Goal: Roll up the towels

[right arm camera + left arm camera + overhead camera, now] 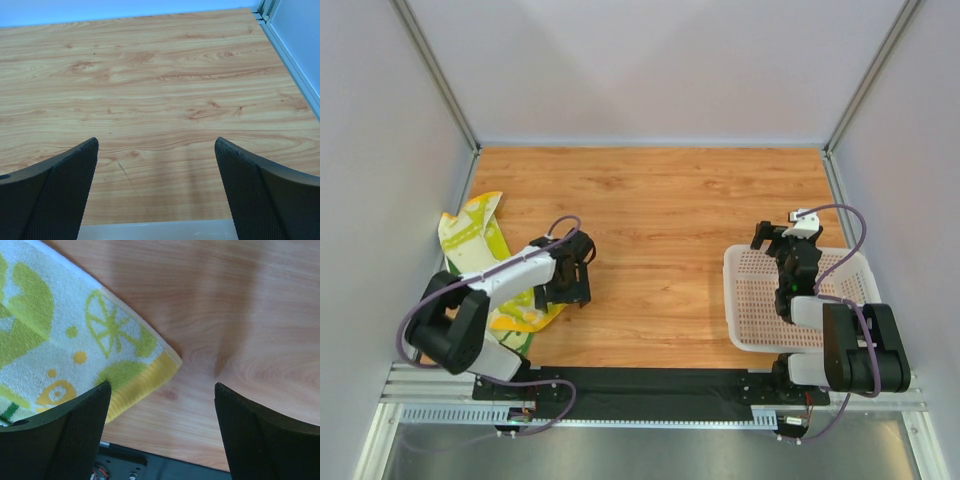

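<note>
The pale yellow towel with yellow-green prints lies crumpled at the table's left edge, partly under my left arm. In the left wrist view one flat corner of the towel with a yellow hem lies on the wood. My left gripper is open and empty right over that corner; in the left wrist view the gripper has its left finger over the hem. My right gripper is open and empty over the far rim of the basket, and it also shows in the right wrist view. The dark green towel shows partly under the yellow one.
A white perforated plastic basket stands at the near right under my right arm; its rim shows in the right wrist view. Grey walls close the left, right and back. A black base rail runs along the near edge.
</note>
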Action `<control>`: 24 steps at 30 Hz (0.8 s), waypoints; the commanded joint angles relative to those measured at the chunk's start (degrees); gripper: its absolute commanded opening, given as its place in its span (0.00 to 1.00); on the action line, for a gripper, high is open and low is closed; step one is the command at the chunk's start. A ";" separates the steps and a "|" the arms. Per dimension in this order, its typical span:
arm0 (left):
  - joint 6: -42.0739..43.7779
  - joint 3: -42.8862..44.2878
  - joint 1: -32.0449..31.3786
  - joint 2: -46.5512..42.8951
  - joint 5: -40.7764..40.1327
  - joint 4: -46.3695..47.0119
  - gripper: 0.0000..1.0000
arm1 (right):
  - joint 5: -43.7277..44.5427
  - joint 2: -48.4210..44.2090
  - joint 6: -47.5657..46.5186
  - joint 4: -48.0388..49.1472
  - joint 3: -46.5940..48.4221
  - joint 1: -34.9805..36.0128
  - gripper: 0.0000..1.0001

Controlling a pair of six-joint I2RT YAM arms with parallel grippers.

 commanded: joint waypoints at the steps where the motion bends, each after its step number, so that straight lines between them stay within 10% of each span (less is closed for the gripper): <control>1: -1.62 2.47 -0.24 5.22 -3.35 2.45 0.90 | -0.19 0.37 0.59 -1.31 -0.83 0.14 1.00; 8: -3.47 0.90 -0.24 9.89 -3.62 6.58 0.64 | -0.19 0.37 0.59 -1.39 -0.83 0.14 1.00; 17: -2.68 0.71 -0.24 5.41 -4.49 6.77 0.03 | -0.19 0.37 0.68 -1.39 -0.83 0.14 1.00; 24: -0.92 7.29 -0.93 -1.00 -2.48 1.42 0.00 | -0.28 0.37 0.68 -1.39 -0.83 0.14 1.00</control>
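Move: The towel's near yellow-hemmed corner lies some 3 cm ahead of the left hand, 1 cm to its right and about 2 cm below. The white-and-yellow far part of the towel spreads about 15 cm ahead and 20 cm to the left of that hand; a green patch of towel peeps out roughly 10 cm behind it and 12 cm to its left. From the idle right hand the corner is some 49 cm left, 15 cm back and 10 cm below. The towel's yellow corner is closed in on by the left hand, which sinks nearly 2 cm to table height and then eases forward about 2.5 cm, its fingers pointing down and going from almost wide open to shut. The fingertips pinch the hem right beside the corner, and at the very end the hand rises a good centimetre. ##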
